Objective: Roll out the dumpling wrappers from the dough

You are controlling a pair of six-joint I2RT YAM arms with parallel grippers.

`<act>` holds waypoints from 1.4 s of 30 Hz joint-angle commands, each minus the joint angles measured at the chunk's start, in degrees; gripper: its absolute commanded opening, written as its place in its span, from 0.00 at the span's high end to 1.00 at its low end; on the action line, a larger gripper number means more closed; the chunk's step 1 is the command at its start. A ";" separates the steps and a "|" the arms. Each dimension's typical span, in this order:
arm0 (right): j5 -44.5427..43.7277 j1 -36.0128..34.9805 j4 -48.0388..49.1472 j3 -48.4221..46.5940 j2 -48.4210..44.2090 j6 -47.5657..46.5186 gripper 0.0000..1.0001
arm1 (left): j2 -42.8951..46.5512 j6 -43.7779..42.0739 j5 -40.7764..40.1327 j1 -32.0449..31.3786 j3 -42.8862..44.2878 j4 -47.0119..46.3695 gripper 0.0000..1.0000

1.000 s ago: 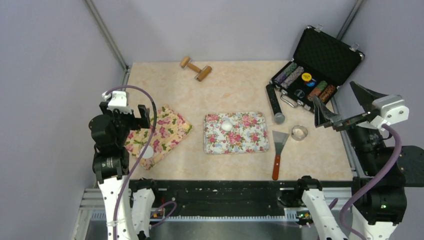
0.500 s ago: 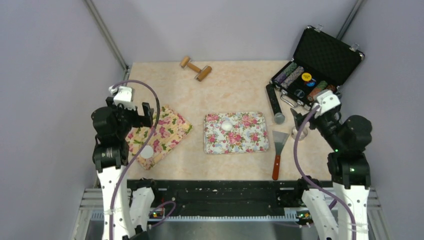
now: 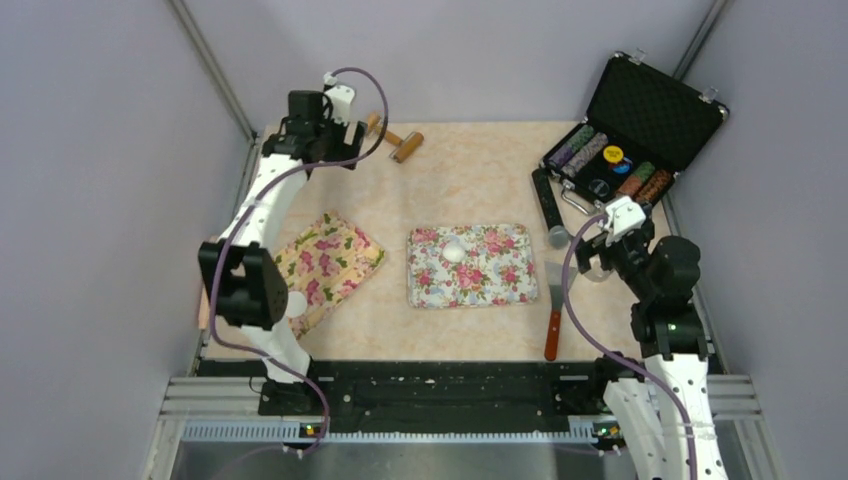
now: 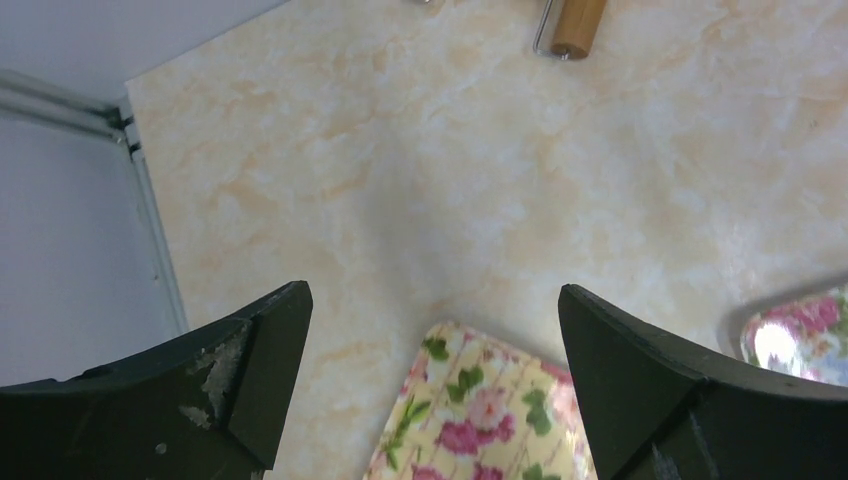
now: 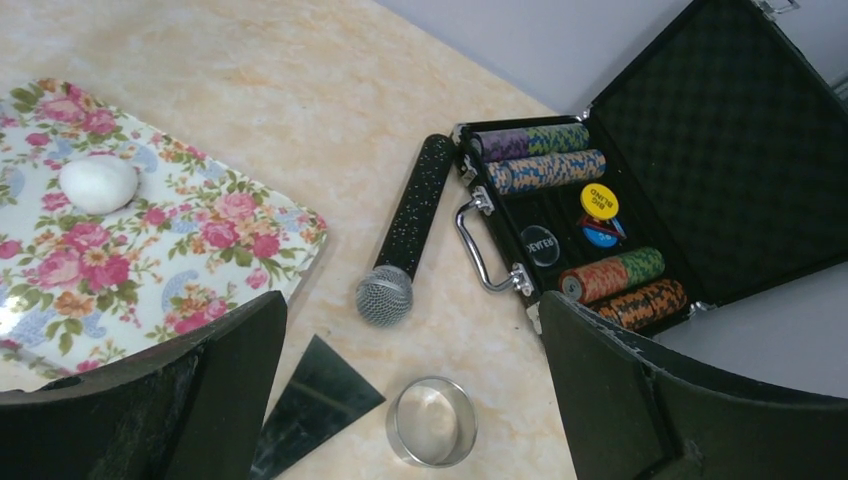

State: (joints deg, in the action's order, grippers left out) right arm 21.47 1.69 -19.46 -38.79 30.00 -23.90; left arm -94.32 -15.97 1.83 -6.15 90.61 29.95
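A white ball of dough (image 3: 455, 252) (image 5: 97, 183) lies on the floral tray (image 3: 500, 285) (image 5: 180, 260) at mid-table. One flat white dumpling wrapper (image 3: 297, 303) rests on the near corner of the yellow floral mat (image 3: 330, 255) (image 4: 490, 420), partly behind the left arm. The wooden rolling pin (image 3: 395, 140) (image 4: 578, 15) lies at the far left. My left gripper (image 3: 318, 130) (image 4: 432, 300) hovers open, high beside it, holding nothing. My right gripper (image 3: 597, 250) (image 5: 412, 305) stands open high above the metal ring cutter (image 5: 432, 422), not touching it.
A spatula (image 3: 555, 300) with a red handle lies right of the tray, its blade (image 5: 315, 400) next to the ring. A black microphone (image 3: 550, 205) (image 5: 400, 240) and an open case of poker chips (image 3: 630, 130) (image 5: 600, 230) sit at the far right.
The left arm has swung from the near left out to the far left by the rolling pin. The right arm came in from the right edge down over the ring cutter.
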 commanded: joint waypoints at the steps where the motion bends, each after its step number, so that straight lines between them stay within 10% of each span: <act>1: -3.64 0.59 5.68 1.71 1.19 -1.72 0.05 | -12.66 3.84 -2.65 -1.82 14.86 2.09 0.01; 13: -7.10 -0.06 7.36 3.62 4.76 -4.19 0.06 | -35.32 9.23 6.42 -6.10 28.34 1.02 0.01; 42: -13.46 -5.03 8.98 5.03 10.48 -7.67 0.08 | -50.52 9.30 10.87 -9.05 38.70 -14.62 0.01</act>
State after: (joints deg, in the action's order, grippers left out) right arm 9.41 -2.63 -12.86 -34.11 40.42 -30.65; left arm -143.11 -6.31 10.72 -14.74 125.19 17.91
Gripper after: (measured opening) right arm 0.924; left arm 0.990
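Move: The left hand is open and high. The large barrel of the double-ended wooden roller lies about 23 cm ahead of it, 15 cm to its right and 20 cm below. The roller's small barrel sits some 11 cm farther out and 11 cm left of the large one. The floral cloth is about 20 cm back and 8 cm left of the hand, the dough 13 cm back and 28 cm right. From the right hand the large barrel is roughly 46 cm ahead and 53 cm left. The left hand finishes its forward reach, then sinks steeply while sliding right, some 19 cm down and 13 cm across. It comes up a touch and runs forward low over the table towards the roller's large barrel, rolling its left side down and swinging clockwise about 10 degrees each, fingers wide open and touching nothing, while the right hand, also open and empty, eases down about 6 cm and a little forward above the metal ring. ##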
